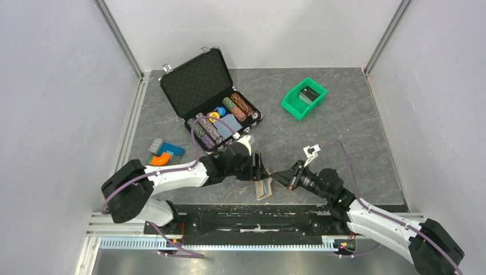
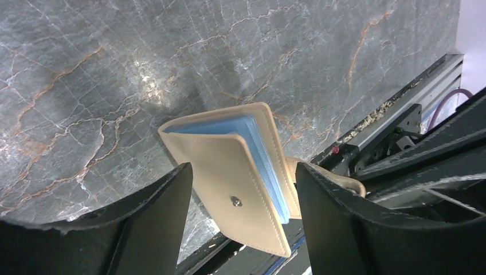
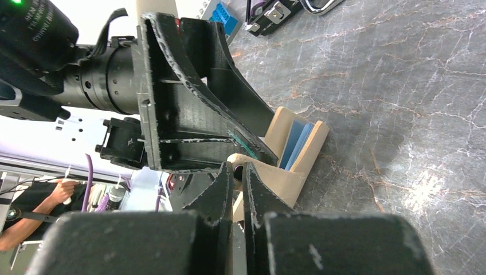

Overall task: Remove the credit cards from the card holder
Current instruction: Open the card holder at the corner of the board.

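Observation:
The card holder (image 1: 263,188) is a tan folding wallet standing on edge on the grey table, near the front edge between both arms. In the left wrist view it (image 2: 229,183) is partly open, with light blue credit cards (image 2: 261,154) stacked inside. My left gripper (image 1: 259,169) straddles it, and its jaws (image 2: 242,172) are closing on both tan covers. In the right wrist view the wallet (image 3: 312,146) shows its cards (image 3: 295,143) edge-on. My right gripper (image 3: 238,169) is shut on the wallet's small side tab (image 3: 269,175). The right gripper (image 1: 276,176) is just right of the wallet.
An open black foam-lined case (image 1: 198,83) with poker chips (image 1: 220,123) lies at the back left. A green bin (image 1: 304,97) holding a dark object stands at the back right. Coloured blocks (image 1: 163,153) lie at the left. The table's front rail (image 1: 258,217) is right in front of the wallet.

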Controlling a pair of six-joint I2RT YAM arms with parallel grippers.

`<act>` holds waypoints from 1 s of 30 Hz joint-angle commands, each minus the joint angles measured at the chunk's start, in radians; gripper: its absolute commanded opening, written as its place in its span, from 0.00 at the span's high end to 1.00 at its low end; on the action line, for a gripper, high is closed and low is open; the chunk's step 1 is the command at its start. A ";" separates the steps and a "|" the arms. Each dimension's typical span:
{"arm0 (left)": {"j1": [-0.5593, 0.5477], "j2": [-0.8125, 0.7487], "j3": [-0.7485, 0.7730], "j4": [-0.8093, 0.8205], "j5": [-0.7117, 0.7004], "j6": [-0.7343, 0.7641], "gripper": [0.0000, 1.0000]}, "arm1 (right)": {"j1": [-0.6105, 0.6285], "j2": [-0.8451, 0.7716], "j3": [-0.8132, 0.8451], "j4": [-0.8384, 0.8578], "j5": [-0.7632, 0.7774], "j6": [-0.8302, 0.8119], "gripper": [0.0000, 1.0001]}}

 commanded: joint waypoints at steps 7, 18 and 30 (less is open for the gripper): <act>-0.005 -0.029 0.032 -0.115 -0.076 0.046 0.41 | -0.002 -0.028 0.078 -0.156 0.097 -0.088 1.00; -0.002 -0.142 -0.031 -0.252 -0.208 0.074 0.54 | -0.007 0.005 0.107 -0.369 0.257 -0.194 1.00; -0.001 -0.141 -0.089 -0.249 -0.221 0.070 0.58 | -0.015 -0.024 0.224 -0.573 0.324 -0.245 0.69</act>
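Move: The card holder stands half open between the hands, its strap end already pinched by the right fingers. From the left hand, its middle lies about 3 cm back, 1 cm right and 2 cm below; from the right hand, some 3 cm left, 4 cm back and 5 cm below. The poker case is about 20 cm ahead and 15 cm left of the left hand, 4 cm lower; the green basket is roughly 30 cm ahead and 12 cm right of the right hand, 9 cm below it. The left hand draws about 7 cm left, bobbing once and ending 3 cm lower, drawing the snap-side cover away from the sleeves as its fingers narrow to half their gap, tips dipping steeper, one fingertip finishing on the cover's inner face. Meanwhile the right hand carries the strap end down about 7 cm and 6 cm right, a little forward too, tipping its fingers down nearly 30 degrees, and only at the end begins to part them around the strap. ##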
